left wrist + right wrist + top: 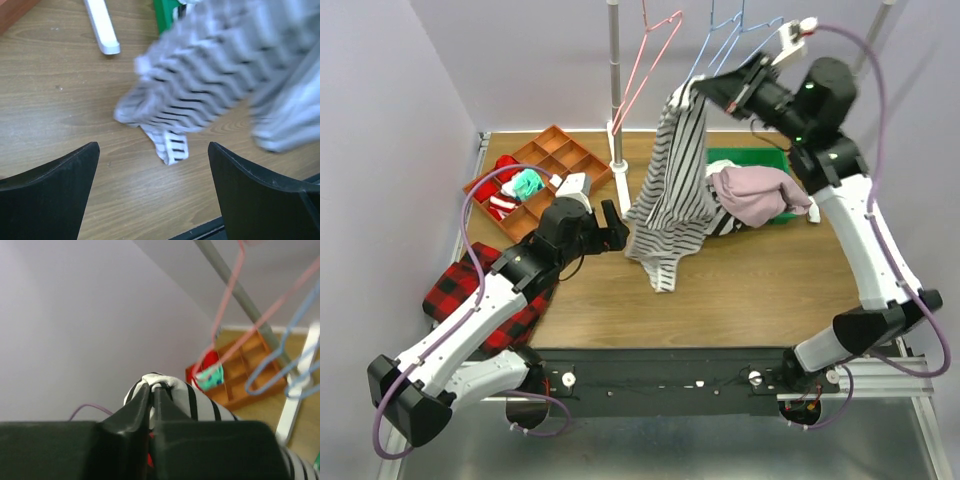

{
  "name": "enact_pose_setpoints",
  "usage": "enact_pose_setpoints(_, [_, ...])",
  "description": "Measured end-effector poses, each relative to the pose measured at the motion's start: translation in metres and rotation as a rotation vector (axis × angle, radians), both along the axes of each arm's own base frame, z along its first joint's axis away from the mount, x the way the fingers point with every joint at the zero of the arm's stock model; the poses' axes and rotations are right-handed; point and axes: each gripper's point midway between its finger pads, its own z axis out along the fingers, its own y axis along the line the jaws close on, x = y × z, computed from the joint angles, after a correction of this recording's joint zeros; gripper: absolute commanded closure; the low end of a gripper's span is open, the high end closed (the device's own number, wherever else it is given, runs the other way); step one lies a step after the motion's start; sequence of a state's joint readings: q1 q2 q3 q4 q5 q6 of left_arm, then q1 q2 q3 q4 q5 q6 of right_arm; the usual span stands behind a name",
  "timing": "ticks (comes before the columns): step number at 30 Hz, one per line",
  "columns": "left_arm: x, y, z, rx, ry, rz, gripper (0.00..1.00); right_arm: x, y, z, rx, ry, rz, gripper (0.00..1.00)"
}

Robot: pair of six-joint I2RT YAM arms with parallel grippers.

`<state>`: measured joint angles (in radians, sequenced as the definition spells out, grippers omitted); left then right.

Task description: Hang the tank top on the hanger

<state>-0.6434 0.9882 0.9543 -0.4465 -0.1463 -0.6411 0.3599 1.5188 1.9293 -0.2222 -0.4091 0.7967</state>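
Observation:
The tank top (670,190), white with thin dark stripes, hangs from my right gripper (692,92), which is shut on its top edge high above the table's back. Its lower end trails onto the wood. In the right wrist view the fingers (154,387) pinch a fold of the tank top (200,400). The pink-red hanger (655,55) hangs on the rail just left of that gripper, and its wire (227,295) shows close ahead. My left gripper (615,228) stands open low over the table, left of the cloth. The tank top (200,75) hangs blurred beyond the open left gripper (152,150).
Light blue hangers (720,40) hang right of the pink one. The rack pole (615,80) rises at the back. An orange compartment tray (555,150) sits back left, and a green bin (750,158) with a mauve garment (760,195) back right. Red plaid cloth (470,290) lies at left.

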Motion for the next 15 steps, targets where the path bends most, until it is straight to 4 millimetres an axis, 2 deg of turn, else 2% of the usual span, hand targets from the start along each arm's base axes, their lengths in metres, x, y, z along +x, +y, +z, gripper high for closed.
enact_pose_setpoints(1, [0.001, 0.002, -0.004, 0.005, 0.006, 0.012, 0.01, 0.008, 0.006, -0.025, -0.019, 0.051, 0.009, 0.55])
enact_pose_setpoints(3, [0.002, 0.006, -0.013, 0.017, 0.026, 0.043, 0.02, 0.032, 0.016, -0.075, -0.088, 0.147, 0.003, 0.45])
enact_pose_setpoints(4, [0.003, 0.008, -0.019, 0.024, 0.036, 0.059, 0.03, 0.046, 0.018, -0.097, -0.126, 0.185, -0.01, 0.34])
enact_pose_setpoints(6, [0.004, 0.013, -0.035, 0.044, 0.065, 0.095, 0.07, 0.072, 0.02, -0.153, -0.218, 0.289, -0.051, 0.26])
enact_pose_setpoints(8, [0.004, 0.019, -0.057, 0.072, 0.102, 0.133, 0.1, 0.081, 0.014, -0.214, -0.32, 0.385, -0.091, 0.25])
enact_pose_setpoints(9, [0.004, 0.021, -0.066, 0.081, 0.114, 0.146, 0.17, 0.076, 0.01, -0.238, -0.361, 0.424, -0.104, 0.25])
enact_pose_setpoints(10, [0.002, 0.025, -0.085, 0.101, 0.147, 0.172, 0.19, 0.068, 0.006, -0.257, -0.402, 0.46, -0.118, 0.25])
enact_pose_setpoints(11, [0.001, 0.027, -0.094, 0.114, 0.162, 0.18, 0.22, 0.056, 0.002, -0.276, -0.443, 0.484, -0.131, 0.25])
enact_pose_setpoints(14, [-0.001, 0.034, -0.13, 0.16, 0.226, 0.227, 0.31, 0.006, 0.006, -0.306, -0.524, 0.497, -0.127, 0.29])
enact_pose_setpoints(15, [0.0, 0.035, -0.138, 0.171, 0.24, 0.236, 0.35, -0.013, 0.014, -0.308, -0.535, 0.478, -0.102, 0.3])
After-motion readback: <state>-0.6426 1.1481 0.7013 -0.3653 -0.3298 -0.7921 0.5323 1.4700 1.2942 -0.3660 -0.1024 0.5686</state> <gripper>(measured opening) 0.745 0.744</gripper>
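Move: Roughly 54 cm below the right hand, which still pinches the hanging tank top, lies its landing spot on the table, about 9 cm to the left and 2 cm back. The green bin is some 10 cm ahead and 7 cm right, the pink cloth 6 cm ahead and 14 cm right, both about 50 cm below. From the left hand the landing spot is about 9 cm ahead, 9 cm right and 24 cm down. Opening to about three quarters, the right hand lets go of the tank top and plunges some 30 cm towards the table, swinging forward about 8 cm and then back again as its fingers tip downward. The left hand sinks about 14 cm, drifting a little left; its empty fingers tip down, turn counter-clockwise and narrow by a quarter. ##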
